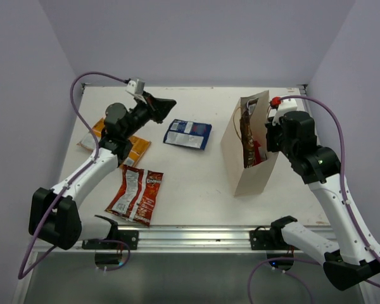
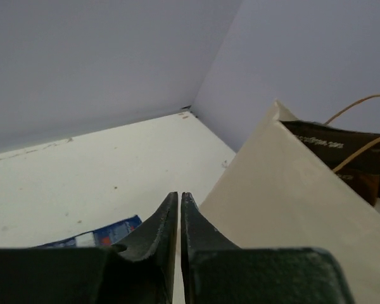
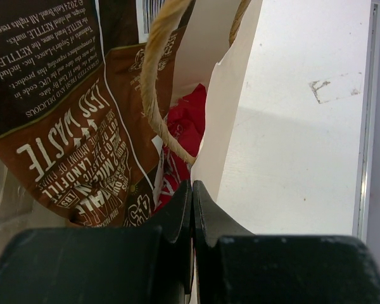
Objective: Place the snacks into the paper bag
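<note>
The paper bag [image 1: 244, 171] stands at the right of the table, its mouth turned toward my right arm. A dark brown packet [image 3: 57, 114] and a red one [image 3: 187, 123] are inside it. My right gripper [image 3: 192, 182] is shut on the bag's rim [image 3: 225, 107]. On the table lie a blue packet [image 1: 187, 134], a red-orange packet [image 1: 136, 195] and an orange packet [image 1: 136, 149] partly under my left arm. My left gripper [image 1: 170, 103] hangs above the table behind the blue packet, jaws together with nothing between them, pointing at the bag [image 2: 285, 202].
Lilac walls close the table at the back and both sides. A metal rail [image 1: 196, 237] with the arm bases runs along the near edge. The bag's rope handle [image 3: 153, 76] hangs right in front of my right fingers.
</note>
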Action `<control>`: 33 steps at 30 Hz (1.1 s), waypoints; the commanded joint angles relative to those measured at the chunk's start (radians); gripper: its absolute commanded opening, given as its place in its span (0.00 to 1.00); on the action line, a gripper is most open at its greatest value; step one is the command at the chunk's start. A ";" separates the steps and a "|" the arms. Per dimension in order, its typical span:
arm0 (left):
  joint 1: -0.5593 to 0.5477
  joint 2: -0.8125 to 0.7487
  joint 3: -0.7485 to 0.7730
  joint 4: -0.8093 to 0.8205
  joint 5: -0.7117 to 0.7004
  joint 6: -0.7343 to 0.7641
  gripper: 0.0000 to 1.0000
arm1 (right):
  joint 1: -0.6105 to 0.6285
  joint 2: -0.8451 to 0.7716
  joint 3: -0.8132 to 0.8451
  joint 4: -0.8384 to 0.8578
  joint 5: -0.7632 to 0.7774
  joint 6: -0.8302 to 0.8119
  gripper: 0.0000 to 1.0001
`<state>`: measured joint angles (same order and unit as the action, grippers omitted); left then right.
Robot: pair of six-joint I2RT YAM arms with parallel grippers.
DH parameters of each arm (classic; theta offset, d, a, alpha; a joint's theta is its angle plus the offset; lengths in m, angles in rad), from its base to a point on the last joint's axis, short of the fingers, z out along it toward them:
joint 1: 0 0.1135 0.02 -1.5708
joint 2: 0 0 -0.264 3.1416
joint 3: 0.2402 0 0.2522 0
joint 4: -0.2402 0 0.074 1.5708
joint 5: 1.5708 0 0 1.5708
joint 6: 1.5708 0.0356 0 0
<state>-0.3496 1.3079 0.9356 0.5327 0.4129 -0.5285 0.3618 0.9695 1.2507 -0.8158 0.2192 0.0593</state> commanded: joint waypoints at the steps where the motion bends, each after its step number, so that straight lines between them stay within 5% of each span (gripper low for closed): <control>1: -0.006 0.034 0.014 -0.194 -0.115 0.116 0.18 | 0.008 0.000 0.001 0.004 0.008 -0.010 0.00; 2: -0.009 0.054 -0.012 -0.192 -0.120 0.116 0.40 | 0.008 0.000 -0.002 0.006 0.006 -0.010 0.00; 3: -0.015 0.063 -0.020 -0.191 -0.137 0.123 0.49 | 0.006 0.000 -0.002 0.007 0.005 -0.010 0.00; 5: -0.058 0.108 -0.020 -0.203 -0.187 0.159 0.63 | 0.008 0.005 0.001 0.006 0.002 -0.010 0.00; 8: -0.089 0.238 0.011 -0.226 -0.238 0.162 0.70 | 0.008 0.006 0.003 0.003 -0.003 -0.009 0.02; 9: -0.089 0.276 0.025 -0.238 -0.258 0.160 0.87 | 0.006 0.005 0.001 0.003 -0.003 -0.010 0.02; 12: -0.089 0.404 0.086 -0.284 -0.340 0.157 0.89 | 0.006 -0.002 -0.002 0.001 0.003 -0.010 0.03; 13: -0.089 0.457 0.135 -0.309 -0.368 0.160 1.00 | 0.008 -0.003 -0.002 0.001 0.002 -0.010 0.04; 19: -0.089 0.620 0.253 -0.385 -0.454 0.202 1.00 | 0.006 0.005 -0.004 0.004 0.002 -0.012 0.04; 33: -0.088 0.723 0.301 -0.408 -0.550 0.223 1.00 | 0.009 0.006 -0.008 0.006 0.005 -0.012 0.04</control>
<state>-0.4416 1.9877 1.1748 0.1406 -0.1066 -0.3298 0.3656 0.9695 1.2411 -0.8154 0.2192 0.0589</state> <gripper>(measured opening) 0.997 0.040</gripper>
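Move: About 9 cm ahead of the left hand, 3 cm to its right and 32 cm below, the blue packet lies flat on the table. From that hand the orange packet is some 23 cm left and 5 cm ahead, the red Doritos bag 15 cm left and 16 cm back, and the paper bag 22 cm right and 4 cm back. From the right hand, the blue packet is roughly 19 cm ahead, 25 cm left and 29 cm below. Dropping steeply some 30 cm towards the blue packet, the left hand also works about 9 cm forward, and its fingers open wide on the way down. The wrist tips and rolls from a near-level forward-right aim to a forward-and-down one, slowing low over the packet's left end with one finger past the edge. The right hand stays, keeping the paper bag's right rim. ##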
